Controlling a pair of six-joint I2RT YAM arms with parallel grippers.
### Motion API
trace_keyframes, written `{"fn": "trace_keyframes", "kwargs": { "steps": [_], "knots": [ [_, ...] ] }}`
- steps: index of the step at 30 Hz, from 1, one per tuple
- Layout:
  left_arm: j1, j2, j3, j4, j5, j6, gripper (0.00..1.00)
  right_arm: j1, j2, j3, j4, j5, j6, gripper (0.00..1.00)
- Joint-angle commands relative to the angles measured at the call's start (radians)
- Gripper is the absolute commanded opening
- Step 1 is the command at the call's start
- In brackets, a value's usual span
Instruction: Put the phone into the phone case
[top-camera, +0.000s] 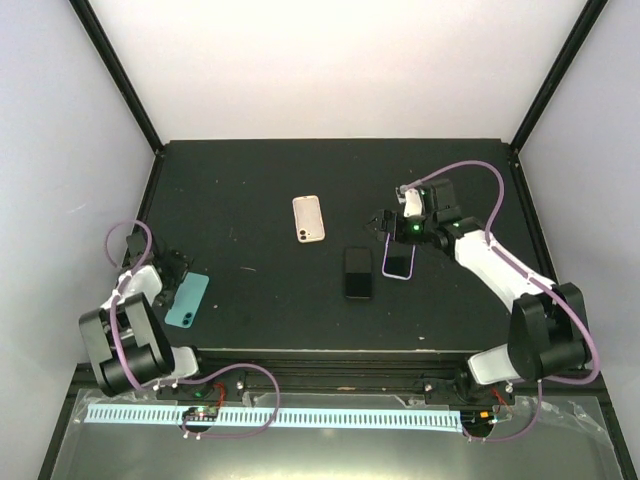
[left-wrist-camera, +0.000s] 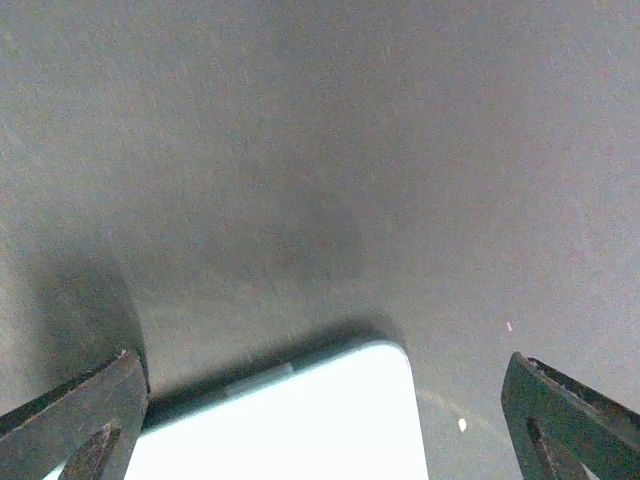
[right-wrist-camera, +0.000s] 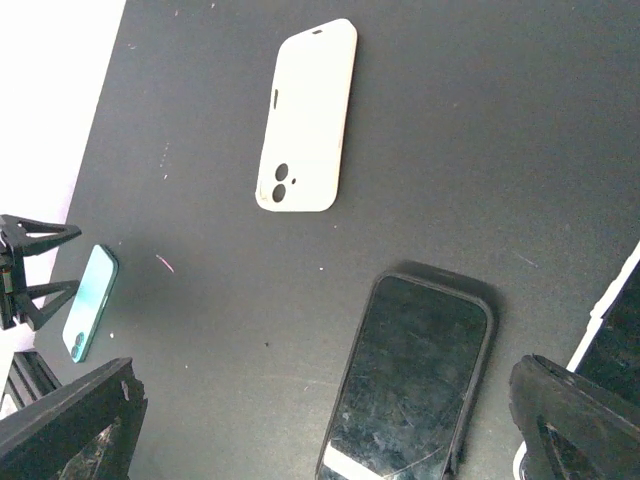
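A black phone (top-camera: 358, 273) lies screen up mid-table, and a dark rim like a phone case (right-wrist-camera: 480, 300) runs round its cracked glass (right-wrist-camera: 415, 380). Just right of it lies a second dark-screened phone (top-camera: 398, 262) with a lilac-white border. My right gripper (top-camera: 383, 222) hovers open just beyond these two, nothing between its fingers (right-wrist-camera: 70, 420). A cream phone case (top-camera: 308, 219) lies open side up, camera holes showing (right-wrist-camera: 305, 115). My left gripper (top-camera: 172, 272) is open at the left edge, straddling the corner of a teal slab (left-wrist-camera: 300, 420), phone or case I cannot tell.
The black mat (top-camera: 260, 200) ends at a frame post (top-camera: 155, 150) on the left and another (top-camera: 515, 150) on the right, with white walls behind. The teal slab (top-camera: 187, 300) lies near the front left edge.
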Motion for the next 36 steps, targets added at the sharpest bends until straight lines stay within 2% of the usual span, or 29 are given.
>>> {"fn": "trace_keyframes", "kwargs": {
  "steps": [1, 6, 15, 23, 29, 33, 36],
  "knots": [
    [-0.026, -0.055, -0.085, -0.104, 0.183, -0.074, 0.99, 0.006, -0.057, -0.029, 0.013, -0.017, 0.011, 1.00],
    [-0.042, -0.186, -0.205, -0.120, 0.287, -0.125, 0.99, 0.006, -0.101, -0.052, 0.024, -0.031, 0.021, 1.00],
    [-0.078, -0.491, -0.249, -0.205, 0.256, -0.187, 0.99, 0.009, -0.132, -0.079, 0.047, -0.050, 0.044, 1.00],
    [-0.086, -0.405, -0.149, -0.242, 0.135, 0.030, 0.99, 0.011, -0.147, -0.135, 0.051, -0.053, 0.064, 1.00],
    [-0.147, -0.331, -0.081, -0.299, 0.069, 0.136, 0.99, 0.019, -0.167, -0.159, 0.082, -0.069, 0.103, 1.00],
    [-0.220, -0.301, -0.052, -0.318, 0.071, 0.151, 0.99, 0.026, -0.199, -0.167, 0.085, -0.053, 0.118, 1.00],
    [-0.274, -0.244, -0.016, -0.352, 0.021, 0.131, 0.99, 0.030, -0.206, -0.158, 0.080, -0.054, 0.124, 1.00]
  ]
}}
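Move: The teal phone lies with its middle about 5 cm back and 2 cm right of the low left gripper, roughly 2 cm below it; its far left corner is right by the fingers. The beige case, the nearest other thing, is some 34 cm right and 14 cm ahead of that gripper. From the right gripper the teal phone lies about 45 cm left, 11 cm back and 15 cm below. Sweep the open left gripper low to the right about 9 cm and back some 5 cm, pushing the teal phone along with the rear-left finger. Pause the sweep with a small drift back left, then go right again, rising slightly and turning clockwise about 20 degrees. Draw the open right gripper back about 4 cm, up a little, then down. ##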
